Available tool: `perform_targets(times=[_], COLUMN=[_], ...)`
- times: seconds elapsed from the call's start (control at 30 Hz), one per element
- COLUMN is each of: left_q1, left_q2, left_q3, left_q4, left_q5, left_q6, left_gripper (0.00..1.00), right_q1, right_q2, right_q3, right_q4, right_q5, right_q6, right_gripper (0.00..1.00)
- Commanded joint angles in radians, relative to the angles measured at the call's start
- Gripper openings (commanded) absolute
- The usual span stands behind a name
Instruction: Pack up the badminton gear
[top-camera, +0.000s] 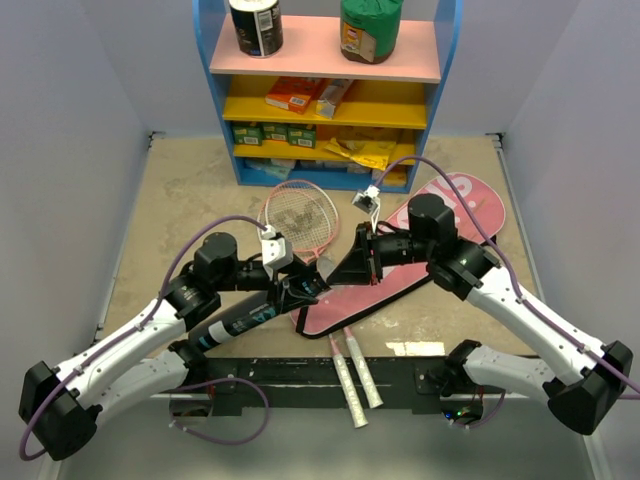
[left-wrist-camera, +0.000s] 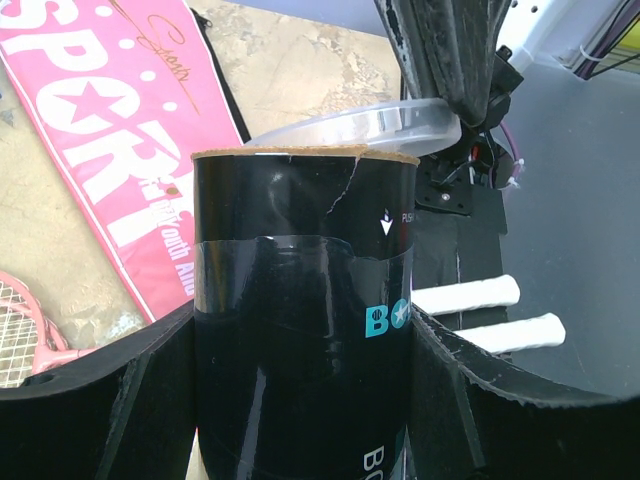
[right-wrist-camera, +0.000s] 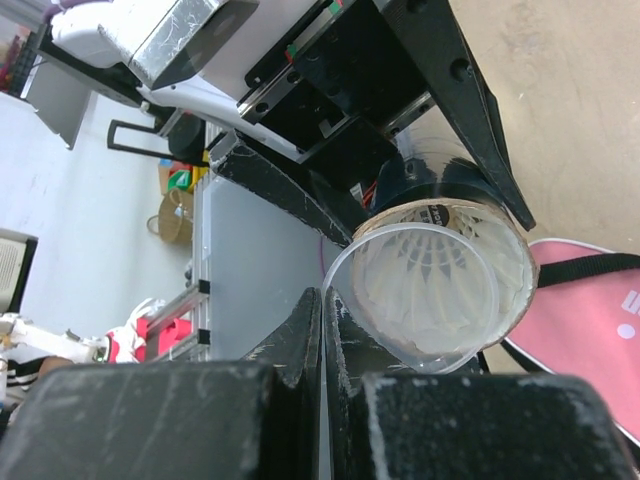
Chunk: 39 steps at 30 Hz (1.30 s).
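My left gripper grips the long black tube, which it holds tilted above the table's near middle. A clear plastic cap sits askew on the tube's mouth, and white shuttlecock feathers show through it. My right gripper is shut, its tips against the cap's rim; I cannot tell whether the rim is pinched. The pink bag lies flat under the right arm. Two pink rackets lie with their heads near the shelf and their white handles at the near edge.
A blue-yellow shelf unit with jars, boxes and packets stands at the back. Grey walls close in both sides. A black bar runs along the near edge between the arm bases.
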Motion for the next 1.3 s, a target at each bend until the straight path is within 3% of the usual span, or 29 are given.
perform_targets(times=[0.0,0.8,1.07,1.1,1.27], left_q1=[0.004,0.002,0.004,0.004,0.004], left_q2=[-0.021,-0.044,-0.057,-0.061,-0.080], left_q3=[0.021,0.019,0.018,0.018,0.013], left_q4=[0.063,0.072,0.075,0.077,0.083], left_q5=[0.042,0.073,0.062,0.064,0.059], left_q6=[0.025,0.026,0.026,0.025,0.025], left_gripper=[0.00,0.00,0.00,0.00,0.00], right_q1=[0.016,0.031,0.060,0.069,0.094], right_q2=[-0.007,0.028,0.028,0.031,0.034], right_q3=[-0.016,-0.065,-0.149,-0.158,-0.241], right_q4=[0.073,0.242,0.337,0.349,0.493], right_q5=[0.018,-0.038,-0.030,-0.027,-0.015], right_q6=[0.017,0.086,0.152,0.161,0.255], right_gripper=[0.00,0.00,0.01,0.04,0.41])
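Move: The clear lid is still pinched edge-on in the right fingertips. The tube's open mouth, where it is taken, lies about 3 cm ahead, 3 cm left and 2 cm below that hand. Down on the table, some 18 cm lower, the pink bag's middle is roughly 11 cm ahead and 19 cm right, the racket heads 20 cm ahead and 8 cm left. From the left hand, gripping the tube, the mouth is about 4 cm ahead, 4 cm right and 4 cm up. Leftward, with a slight sink and draw back, the right hand eases the lid in against the tube's mouth, about 2.5 cm in all, rolling some 5 to 10 degrees so its left side rises. Its shut fingers then open to about a third right at the end and let go of the lid's edge. The left hand keeps its grip round the tube, drifting back about 1.5 cm. ##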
